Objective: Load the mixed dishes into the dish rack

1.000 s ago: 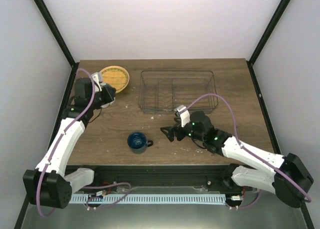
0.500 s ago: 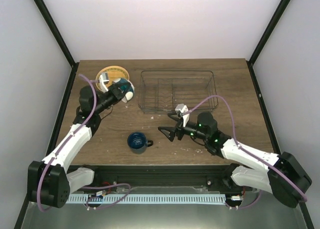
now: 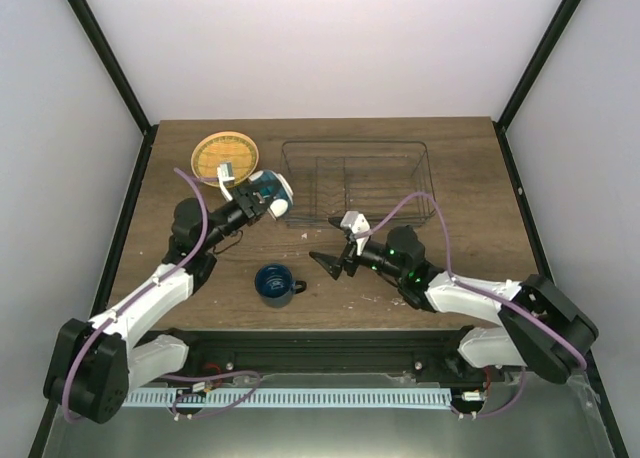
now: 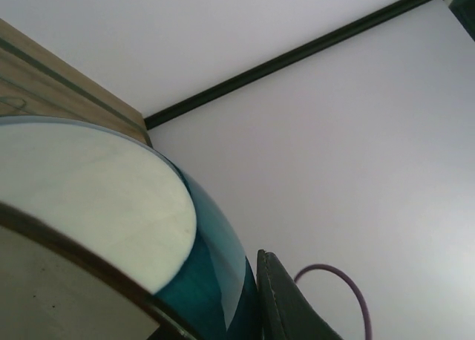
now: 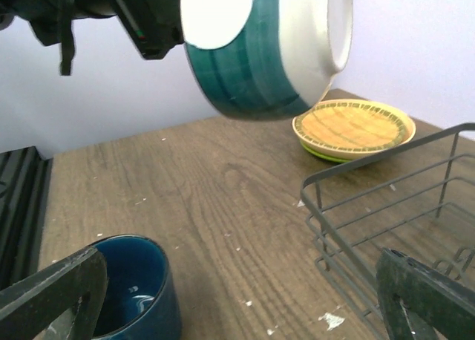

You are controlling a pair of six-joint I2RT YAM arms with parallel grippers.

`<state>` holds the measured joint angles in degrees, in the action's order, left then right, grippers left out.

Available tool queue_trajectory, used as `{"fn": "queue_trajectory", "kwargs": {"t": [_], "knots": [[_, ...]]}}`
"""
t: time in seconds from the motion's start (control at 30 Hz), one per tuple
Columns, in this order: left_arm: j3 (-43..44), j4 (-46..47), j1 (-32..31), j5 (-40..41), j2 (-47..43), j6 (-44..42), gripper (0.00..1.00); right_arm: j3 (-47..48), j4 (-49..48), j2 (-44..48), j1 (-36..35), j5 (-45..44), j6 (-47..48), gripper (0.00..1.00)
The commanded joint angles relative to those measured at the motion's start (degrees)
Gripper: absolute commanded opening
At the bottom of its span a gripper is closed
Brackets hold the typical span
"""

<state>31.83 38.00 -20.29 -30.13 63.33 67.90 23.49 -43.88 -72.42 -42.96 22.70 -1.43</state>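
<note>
My left gripper is shut on the small blue-and-white cup, which hangs in the air just left of the dish rack. In the left wrist view the cup fills the lower left, with one dark finger against its blue side. The yellow-orange grid-patterned plate lies at the back left, stacked on a yellow-green plate. The dark blue handled mug stands upright near the front. My right gripper is open and empty, well above the table between the mug and the rack.
White crumbs are scattered over the brown wooden table. Black frame posts run up the left and right sides. The rack's wire corner is close to my right gripper's right finger.
My left arm has lifted the cup from beside the plates and carried it right toward the rack's left end. My right gripper has shifted slightly left, still open.
</note>
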Motion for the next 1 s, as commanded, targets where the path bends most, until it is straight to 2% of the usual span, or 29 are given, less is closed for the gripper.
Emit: {"fn": "queue_trajectory", "kwargs": {"t": [0.0,0.3,0.5,0.97], "knots": [[-1.2,9.7,-3.1,3.0,-2.7,1.4,0.0,1.3,-8.7,-3.0,-1.9,-5.3,5.9,1.0],[-2.3,16.4,-11.7,8.3,2.9,2.5,0.0,3.6,-16.8,-9.5,-4.0,-13.9,11.2,1.0],[-3.2,22.2,-13.9,10.2,6.9,4.2,0.0,4.0,-20.9,-10.6,-4.3,-20.0,13.8,1.0],[-3.0,26.2,-15.0,10.2,11.0,5.6,0.0,5.9,-19.5,-11.2,-4.3,-17.6,13.6,1.0]]}}
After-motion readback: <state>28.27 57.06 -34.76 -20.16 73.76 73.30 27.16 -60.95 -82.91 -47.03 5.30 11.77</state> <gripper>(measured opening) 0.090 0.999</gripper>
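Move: Held in the left gripper, the teal-and-white cup hangs about 9 cm to the left of the open right hand, some 8 cm ahead and 8 cm above. From the right hand, the blue mug stands about 10 cm left, 3 cm back and 10 cm below; the dish rack's middle is roughly 21 cm ahead, 9 cm right and 10 cm below. The left hand's goal, the right gripper, lies about 11 cm right, 8 cm back and 9 cm below. Bringing the cup across to the waiting right gripper, the left hand keeps its grip and goes about 6 cm right and a little back, then almost stops. The right hand, fingers wide open and pointing mostly left, comes forward about 4 cm, then also rises some 3 cm towards the cup, rolling and swinging clockwise, about 20 degrees in all, to line up with it. ##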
